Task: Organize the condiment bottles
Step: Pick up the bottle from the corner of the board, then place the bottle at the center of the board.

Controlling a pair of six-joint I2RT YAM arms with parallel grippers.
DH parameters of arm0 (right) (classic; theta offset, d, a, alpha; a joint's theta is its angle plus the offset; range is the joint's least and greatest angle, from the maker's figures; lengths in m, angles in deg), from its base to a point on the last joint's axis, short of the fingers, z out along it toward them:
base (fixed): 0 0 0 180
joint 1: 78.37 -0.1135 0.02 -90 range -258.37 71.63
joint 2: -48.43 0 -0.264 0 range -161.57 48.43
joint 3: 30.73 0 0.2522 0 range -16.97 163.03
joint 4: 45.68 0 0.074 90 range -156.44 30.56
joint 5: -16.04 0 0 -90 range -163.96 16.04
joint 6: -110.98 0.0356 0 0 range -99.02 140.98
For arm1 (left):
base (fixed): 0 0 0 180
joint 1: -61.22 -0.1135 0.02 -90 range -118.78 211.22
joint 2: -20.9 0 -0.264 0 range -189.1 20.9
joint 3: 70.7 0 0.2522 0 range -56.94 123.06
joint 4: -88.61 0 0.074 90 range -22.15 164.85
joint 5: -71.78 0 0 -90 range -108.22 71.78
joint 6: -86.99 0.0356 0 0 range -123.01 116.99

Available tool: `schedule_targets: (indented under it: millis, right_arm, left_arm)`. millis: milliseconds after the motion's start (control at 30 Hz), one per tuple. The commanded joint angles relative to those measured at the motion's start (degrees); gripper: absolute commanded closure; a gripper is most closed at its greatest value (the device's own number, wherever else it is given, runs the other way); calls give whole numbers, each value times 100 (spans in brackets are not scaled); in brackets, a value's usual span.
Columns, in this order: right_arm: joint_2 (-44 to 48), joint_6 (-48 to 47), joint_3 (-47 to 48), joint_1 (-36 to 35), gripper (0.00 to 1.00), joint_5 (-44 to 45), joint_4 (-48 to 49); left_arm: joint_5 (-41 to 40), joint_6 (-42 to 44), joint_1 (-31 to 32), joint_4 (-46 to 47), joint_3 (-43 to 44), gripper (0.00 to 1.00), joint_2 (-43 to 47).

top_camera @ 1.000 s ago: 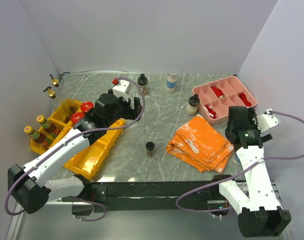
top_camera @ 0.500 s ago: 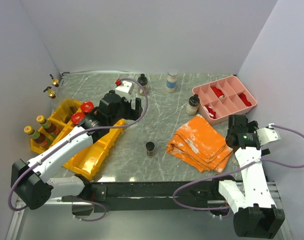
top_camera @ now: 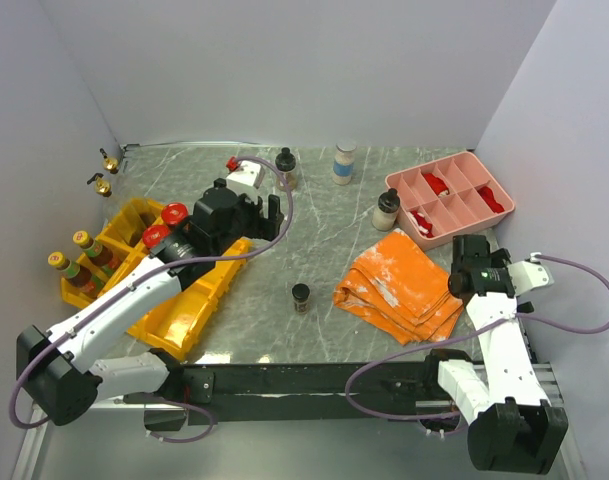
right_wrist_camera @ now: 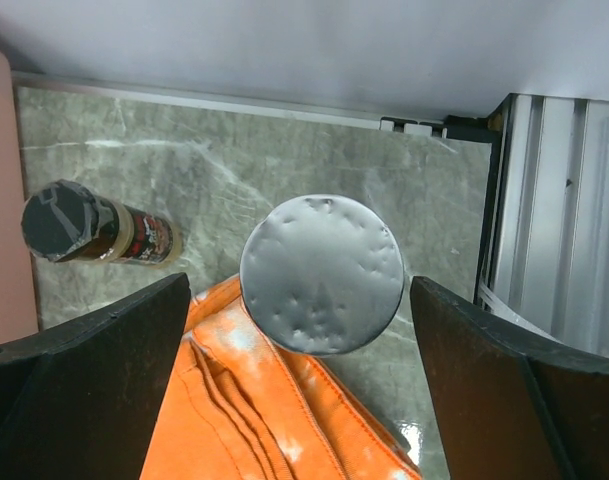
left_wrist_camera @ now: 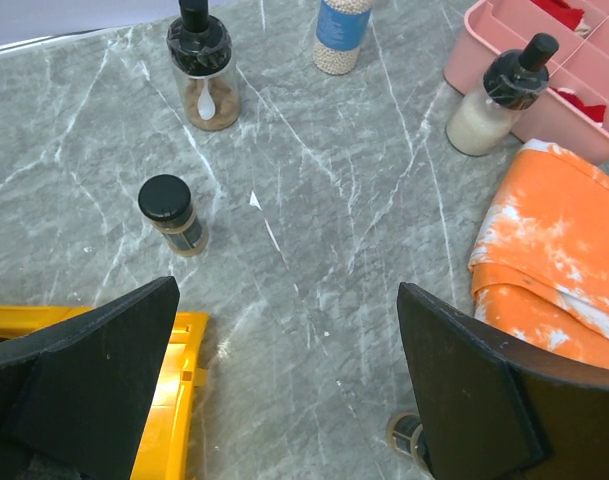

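My left gripper [top_camera: 272, 214] [left_wrist_camera: 284, 300] hangs open over bare marble beside the yellow bins [top_camera: 184, 300]. Ahead of it stand a small black-capped jar [left_wrist_camera: 172, 212], a black-topped jar with a spoon [left_wrist_camera: 202, 65] [top_camera: 285, 166], a blue-labelled bottle [left_wrist_camera: 341, 30] [top_camera: 344, 160] and a white-filled jar [left_wrist_camera: 499, 95] [top_camera: 386, 209]. Another small jar [top_camera: 300, 297] stands mid-table. My right gripper [top_camera: 474, 265] [right_wrist_camera: 299, 300] is open, straddling from above a bottle with a round silver lid [right_wrist_camera: 321, 272]. A dark-capped bottle [right_wrist_camera: 94, 232] stands beside it. Red-capped [top_camera: 174, 212] and yellow-topped bottles [top_camera: 82, 241] sit in the bins.
The pink divided tray [top_camera: 454, 172] holds red items at the back right. A folded orange cloth [top_camera: 402, 285] [right_wrist_camera: 244, 420] lies under the right gripper. Two gold-spout bottles [top_camera: 105, 172] stand at the back left corner. The table's right edge [right_wrist_camera: 489, 200] is close.
The right gripper has come nearer the front edge and settled over the cloth's right end. The left arm shifted only slightly.
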Motion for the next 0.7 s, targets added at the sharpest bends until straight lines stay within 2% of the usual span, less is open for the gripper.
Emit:
schedule_targets:
  millis: [0, 333, 400, 433, 467, 667]
  right_arm:
    - [-28, 257, -28, 39, 5, 290, 124]
    - [113, 169, -186, 48, 18, 360, 404]
    - [78, 169, -195, 56, 31, 378, 422]
    - [69, 143, -177, 48, 40, 422, 422]
    - [78, 56, -151, 48, 44, 457, 439]
    - [314, -463, 209, 30, 51, 668, 334]
  left_arm:
    - [-150, 142, 59, 164, 138, 3, 183]
    - [-396, 203, 164, 199, 103, 4, 298]
    - [-440, 203, 164, 199, 103, 4, 341]
    - [-457, 203, 182, 217, 86, 4, 350]
    - [-553, 212, 182, 217, 85, 4, 368]
    - [-1020, 204, 270, 436, -81, 4, 605]
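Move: The silver-lidded bottle stands already between the right hand's open fingers, its middle about 1 cm back of the hand point, 0 cm to either side and some 4 cm lower. From that hand the dark-capped bottle is some 8 cm ahead and 6 cm left, the pink tray's middle about 22 cm ahead and 11 cm left. From the left hand the silver-lidded bottle lies roughly 50 cm right, 16 cm back and 17 cm lower. The right fingers close on the sides of the silver lid, their gap shrinking by about a third until they come up against it and squeeze, while the right hand otherwise stays in place, slanting down and to its right. The left hand, empty and wide open, rises about 2 cm with a slight drift left over the table, its fingers tipping up a few degrees. ##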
